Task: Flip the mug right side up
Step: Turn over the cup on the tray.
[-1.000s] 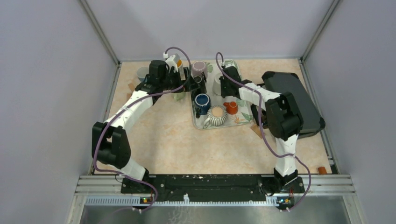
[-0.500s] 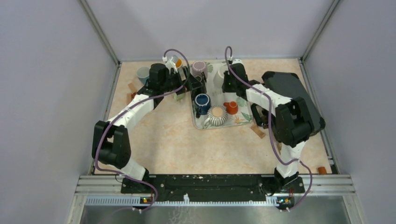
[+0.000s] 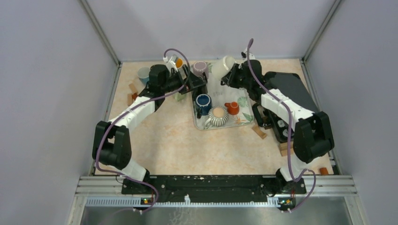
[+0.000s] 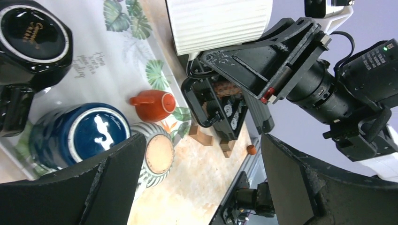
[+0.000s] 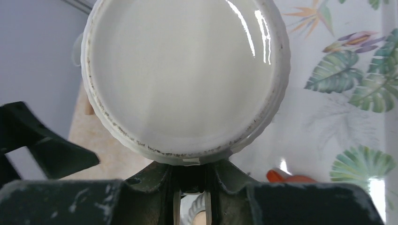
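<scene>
My right gripper (image 3: 234, 76) is shut on the handle of a white ribbed mug (image 3: 228, 63) and holds it in the air over the back of the leaf-print tray (image 3: 220, 91). In the right wrist view the mug's round flat face (image 5: 185, 75) fills the frame just beyond the gripper (image 5: 190, 190), above the tray (image 5: 347, 79). The left wrist view shows the mug (image 4: 218, 23) held by the black right gripper (image 4: 267, 58). My left gripper (image 3: 196, 82) stands wide open at the tray's left edge, holding nothing (image 4: 202, 180).
On the tray stand a blue mug (image 3: 203, 101), a striped mug (image 3: 218, 116), a small orange mug (image 3: 232, 108), a black mug (image 4: 33, 42) and a mauve mug (image 3: 200, 68). A dark case (image 3: 293, 89) lies right. Wooden blocks (image 3: 259, 132) lie nearby. A light blue mug (image 3: 143, 72) stands far left.
The right arm has lifted the white mug off the tray and swung it up and toward the back. The left gripper has edged right toward the tray.
</scene>
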Robot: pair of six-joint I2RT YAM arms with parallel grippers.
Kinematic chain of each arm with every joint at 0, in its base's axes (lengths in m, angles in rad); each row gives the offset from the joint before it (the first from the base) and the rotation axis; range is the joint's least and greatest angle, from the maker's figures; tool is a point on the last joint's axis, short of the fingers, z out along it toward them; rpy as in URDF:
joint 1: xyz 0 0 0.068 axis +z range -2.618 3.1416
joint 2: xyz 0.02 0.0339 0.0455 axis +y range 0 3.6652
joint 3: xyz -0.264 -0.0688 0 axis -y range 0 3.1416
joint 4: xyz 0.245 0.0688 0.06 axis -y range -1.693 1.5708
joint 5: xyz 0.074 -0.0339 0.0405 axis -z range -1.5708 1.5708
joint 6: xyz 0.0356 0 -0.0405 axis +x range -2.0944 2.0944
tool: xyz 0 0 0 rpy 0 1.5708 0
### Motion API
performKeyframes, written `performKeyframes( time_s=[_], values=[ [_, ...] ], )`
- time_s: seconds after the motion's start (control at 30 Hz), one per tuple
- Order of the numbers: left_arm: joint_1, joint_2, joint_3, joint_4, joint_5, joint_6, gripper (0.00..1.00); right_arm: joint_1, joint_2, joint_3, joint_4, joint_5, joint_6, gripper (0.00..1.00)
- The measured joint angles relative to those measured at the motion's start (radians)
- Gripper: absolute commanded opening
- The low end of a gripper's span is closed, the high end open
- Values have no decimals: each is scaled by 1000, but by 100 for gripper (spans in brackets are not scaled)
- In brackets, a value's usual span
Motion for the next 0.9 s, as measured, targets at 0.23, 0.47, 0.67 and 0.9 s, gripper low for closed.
performKeyframes(
  time_s=[0.23,0.47,0.67,0.9],
  values=[
    [0,0,-14,84,48,-72,98,-5,-53,-62,130,-127,130,0],
    [0,0,-43,181,84,-149,91,-5,-53,-134,295,-237,293,0],
    [0,0,-74,247,102,-207,81,-5,-50,-172,456,-311,452,0],
    [0,4,-87,336,128,-272,72,3,-39,-187,597,-366,573,0]
  ],
)
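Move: The right hand already holds the white mug by its handle, with the mug's body about 6 cm ahead, 2 cm left and 1 cm above. It goes for the open left gripper, some 13 cm left, 2 cm back and 3 cm higher. About 15 cm below the right hand stand the black mug, 13 cm left and 4 cm ahead, and the blue mug, 11 cm left and 4 cm back. From the left hand, the white mug lies about 8 cm ahead, 11 cm right and 2 cm below. Up by some 9 cm, left and a little back goes the right hand, carrying the white mug towards the left gripper while its wrist rolls some 40 degrees, left side rising, and its fingers keep their pinch on the handle. The left hand rises about 3 cm, easing slightly back, rolls its left side down and begins to narrow its wide-open fingers without touching the mug. ##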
